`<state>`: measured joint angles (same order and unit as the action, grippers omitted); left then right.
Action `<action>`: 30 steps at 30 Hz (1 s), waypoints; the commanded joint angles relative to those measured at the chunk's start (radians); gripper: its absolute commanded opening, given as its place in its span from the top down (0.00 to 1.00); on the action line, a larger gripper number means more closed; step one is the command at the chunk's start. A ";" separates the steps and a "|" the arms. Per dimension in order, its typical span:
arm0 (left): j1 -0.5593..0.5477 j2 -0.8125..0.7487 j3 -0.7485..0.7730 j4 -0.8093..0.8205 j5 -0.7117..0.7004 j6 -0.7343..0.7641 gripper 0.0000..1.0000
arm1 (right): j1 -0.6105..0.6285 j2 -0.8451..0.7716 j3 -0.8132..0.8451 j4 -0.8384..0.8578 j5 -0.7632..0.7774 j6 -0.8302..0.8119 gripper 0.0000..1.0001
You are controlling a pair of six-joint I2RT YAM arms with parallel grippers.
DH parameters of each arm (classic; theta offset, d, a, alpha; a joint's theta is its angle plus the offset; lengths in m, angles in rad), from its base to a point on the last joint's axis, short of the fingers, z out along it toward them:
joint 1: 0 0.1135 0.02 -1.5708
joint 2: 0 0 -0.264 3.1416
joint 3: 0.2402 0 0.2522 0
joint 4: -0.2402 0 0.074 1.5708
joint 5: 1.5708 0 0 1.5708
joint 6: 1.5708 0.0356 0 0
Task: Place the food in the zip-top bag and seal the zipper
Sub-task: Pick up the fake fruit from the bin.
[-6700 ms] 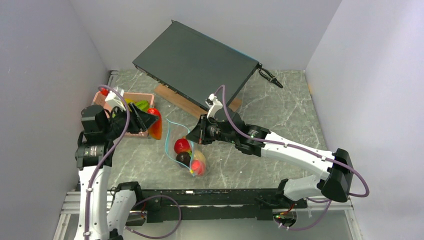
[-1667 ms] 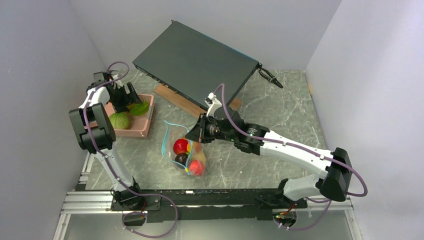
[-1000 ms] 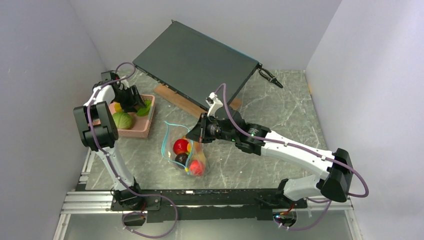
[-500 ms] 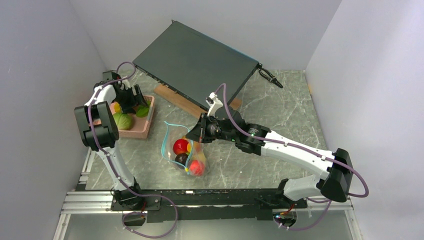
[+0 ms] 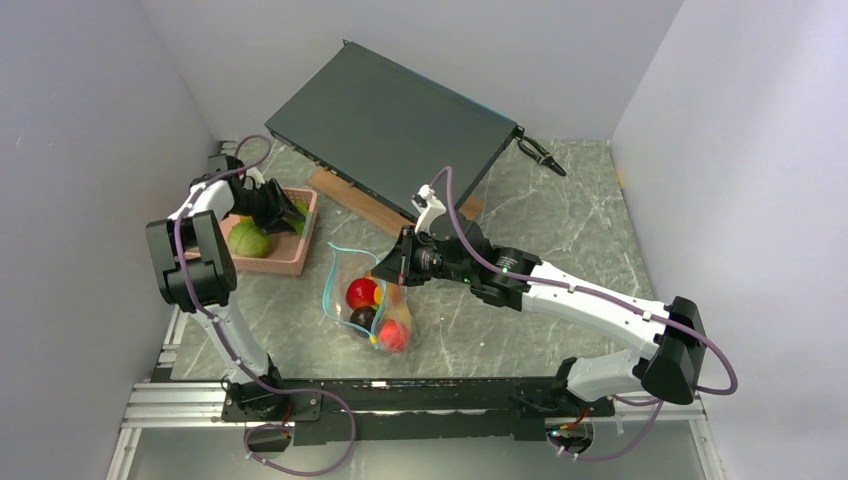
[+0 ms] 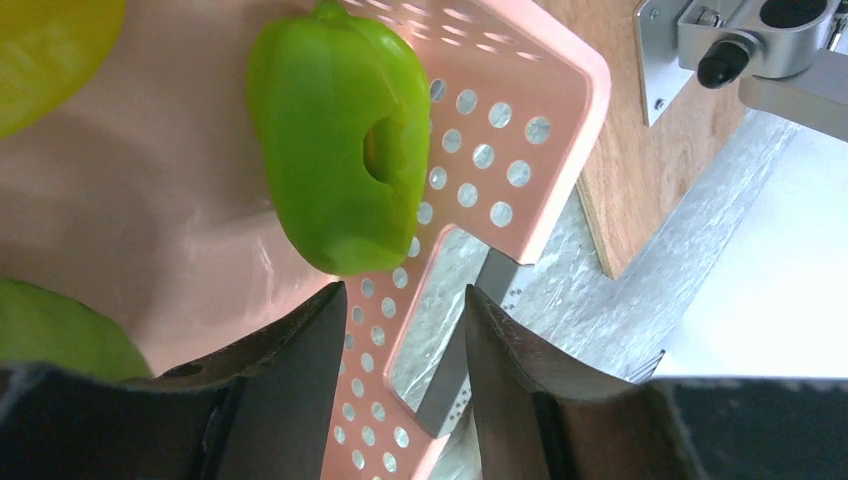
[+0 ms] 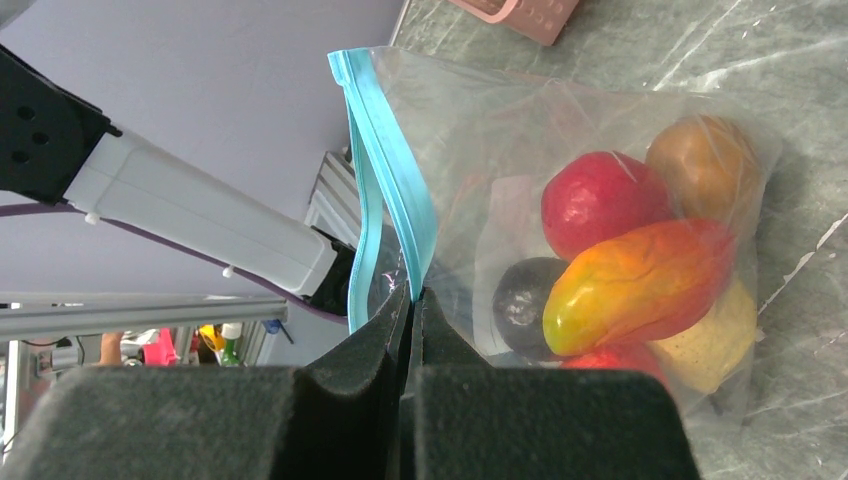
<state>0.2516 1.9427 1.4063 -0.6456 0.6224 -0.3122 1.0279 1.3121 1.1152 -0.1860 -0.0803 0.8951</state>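
The zip-top bag [image 5: 365,300] lies mid-table with its mouth held up. My right gripper [image 5: 395,268] is shut on the teal zipper [image 7: 385,170], pinching the strip at its fingertips [image 7: 412,295]. Several pieces of food show through the bag: a red one [image 7: 595,200], an orange-yellow one [image 7: 650,280] and a dark purple one [image 7: 530,300]. My left gripper [image 5: 278,210] is down in the pink basket [image 5: 290,262]. Its jaws [image 6: 400,300] stand part open inside, by the perforated basket wall [image 6: 480,150]. A green pepper [image 6: 335,130] lies just ahead of them. A round green food [image 5: 248,240] also sits in the basket.
A flat black device [image 5: 395,125] leans on a wooden block [image 5: 340,195] behind the bag. A black clip [image 5: 540,155] lies at the back right. Grey walls close in on the left, back and right. A yellow food [image 6: 50,50] lies in the basket's far corner.
My left gripper has come down into the basket by its right wall, and its jaws have narrowed. The basket has turned slightly. The right arm and the bag have not moved.
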 commanded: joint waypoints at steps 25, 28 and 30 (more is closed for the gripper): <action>-0.058 -0.001 0.073 0.130 -0.219 0.060 0.29 | -0.003 0.021 0.038 0.056 -0.015 0.011 1.00; -0.072 0.040 0.084 0.122 -0.222 0.054 0.26 | -0.003 0.016 0.041 0.056 -0.008 0.009 1.00; -0.072 0.071 0.089 0.112 -0.237 0.045 0.26 | -0.003 0.015 0.043 0.054 -0.008 0.007 1.00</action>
<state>0.2028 1.9610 1.4506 -0.5442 0.4110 -0.2749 1.0283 1.3392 1.1152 -0.1638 -0.0879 0.9020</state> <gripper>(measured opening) 0.735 0.009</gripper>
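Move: The fake green pepper leans in the far right corner of the bin, about 5 cm ahead of the left hand, 3 cm to its left and some 3 cm below. At much that height, the yellow fruit lies roughly 5 cm ahead and 15 cm left, and the round green cabbage about 1 cm back and 13 cm left. From the right hand the pepper is some 27 cm ahead, 25 cm left and 21 cm lower. The left hand backs up about 2 cm out of its low, slanted pose while swinging left, its fingers opening from roughly half to three-quarters. It then pushes forward over the bin and sinks nearly 3 cm towards the green pepper, ending about 3.5 cm farther out and 2 cm farther left, with the wrist tilted some 15 degrees so the fingers point more steeply down, one on either side of the pepper as seen from the wrist; contact can't be seen. ##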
